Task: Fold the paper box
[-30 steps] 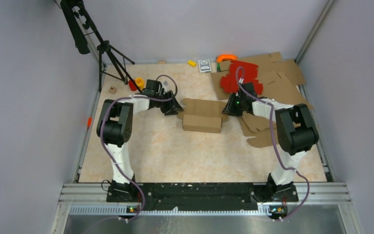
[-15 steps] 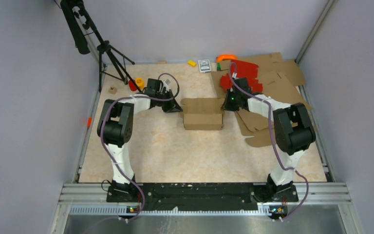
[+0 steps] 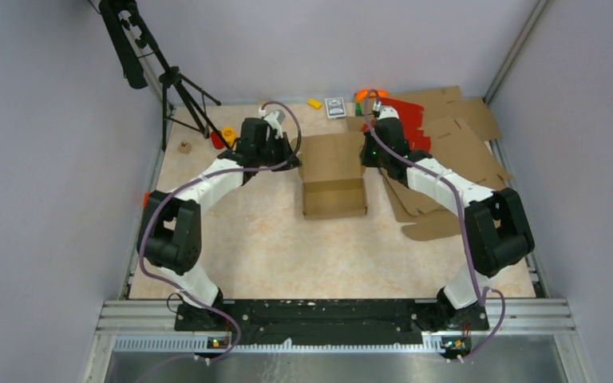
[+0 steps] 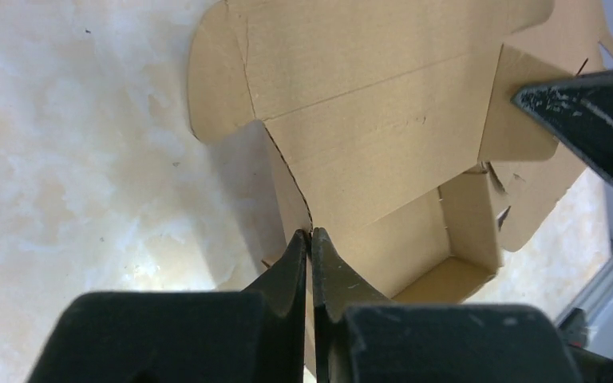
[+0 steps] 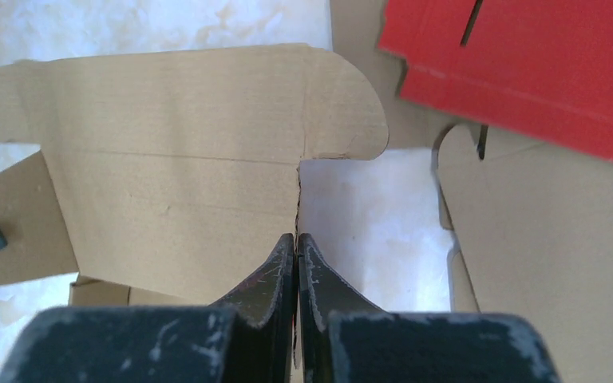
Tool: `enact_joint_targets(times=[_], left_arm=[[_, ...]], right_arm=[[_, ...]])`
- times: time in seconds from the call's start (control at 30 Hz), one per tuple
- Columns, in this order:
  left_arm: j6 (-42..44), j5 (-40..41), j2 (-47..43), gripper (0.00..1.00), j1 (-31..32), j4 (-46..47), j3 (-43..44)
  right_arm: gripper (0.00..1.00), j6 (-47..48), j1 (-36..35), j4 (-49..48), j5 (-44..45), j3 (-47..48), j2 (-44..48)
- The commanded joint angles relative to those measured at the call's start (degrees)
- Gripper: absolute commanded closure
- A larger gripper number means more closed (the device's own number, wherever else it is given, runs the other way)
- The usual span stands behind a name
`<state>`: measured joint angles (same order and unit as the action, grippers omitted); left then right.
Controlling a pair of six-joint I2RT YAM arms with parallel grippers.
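The paper box (image 3: pixel 334 169) is plain brown cardboard in the middle of the table. Its open tray (image 3: pixel 334 199) faces me and its lid panel is lifted toward the far side. My left gripper (image 3: pixel 294 153) is shut on the lid panel's left edge, where the left wrist view shows the tips (image 4: pixel 310 234) pinching the cardboard (image 4: pixel 367 120) above the tray (image 4: pixel 415 251). At the panel's right edge my right gripper (image 3: pixel 365 154) is shut too, its tips (image 5: pixel 297 237) clamping the sheet (image 5: pixel 175 144) below the rounded flap.
Red cardboard sheets (image 3: pixel 405 120) and larger flat brown sheets (image 3: pixel 459 128) lie at the back right, with more brown pieces (image 3: pixel 425 209) beside the right arm. A tripod (image 3: pixel 172 80), yellow and red bits (image 3: pixel 225 136) and a small cube (image 3: pixel 184 147) stand at the back left.
Both grippers have shut on the lid panel's side edges. Both arms have reached toward the far side, raising the panel from lying low behind the box to standing open.
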<state>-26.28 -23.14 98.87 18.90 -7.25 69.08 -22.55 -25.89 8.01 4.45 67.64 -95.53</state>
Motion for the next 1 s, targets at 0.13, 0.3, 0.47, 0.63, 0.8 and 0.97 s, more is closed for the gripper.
enact_joint_targets(times=[0.13,0.3,0.47,0.63,0.8,0.97], left_arm=[[6.2,11.8,-11.4,1.0,6.3,14.5,-11.7],[11.0,20.5,-15.5,1.0,11.4,19.8,-17.7],[12.3,26.2,-16.5,1.0,12.6,21.7,-21.5],[11.4,26.0,-19.2,1.0,12.7,28.0,-27.3],[10.9,27.4,-22.7,1.0,13.8,31.3,-32.5],[9.7,28.9,-25.4,1.0,15.5,32.2,-35.5]], right_arm=[[1.0,4.8,-7.9,-17.1,12.9,-7.5,4.7],[1.0,8.1,-11.8,-27.9,20.1,-13.9,5.1],[1.0,7.1,-13.1,-33.5,19.3,-18.3,4.3],[1.0,8.2,-15.9,-37.9,22.9,-21.5,4.8],[1.0,8.1,-17.6,-40.8,25.5,-26.5,6.7],[0.99,7.6,-19.0,-42.2,27.3,-29.8,8.9]])
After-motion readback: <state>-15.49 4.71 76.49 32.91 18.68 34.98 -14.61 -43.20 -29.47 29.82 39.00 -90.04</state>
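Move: The box tray being drawn back lies about 6 cm back, 8 cm right and 9 cm below the left gripper, which already pinches the left edge of the raised lid. The right gripper holds the lid's right edge, the tray some 6 cm back, 7 cm left and 9 cm below it. The red sheet lies 12 cm ahead and 8 cm right of the right gripper, 12 cm down; the cardboard stack's middle is about 4 cm ahead and 20 cm right, equally low. Keep both grippers shut on the raised lid's side edges and draw it back towards the base together, the left about 7 cm and the right about 6 cm, easing left a couple of centimetres. After a slight rise let both sink, the right more, while the wrists swing some 20 degrees, fingertips tipping up. ##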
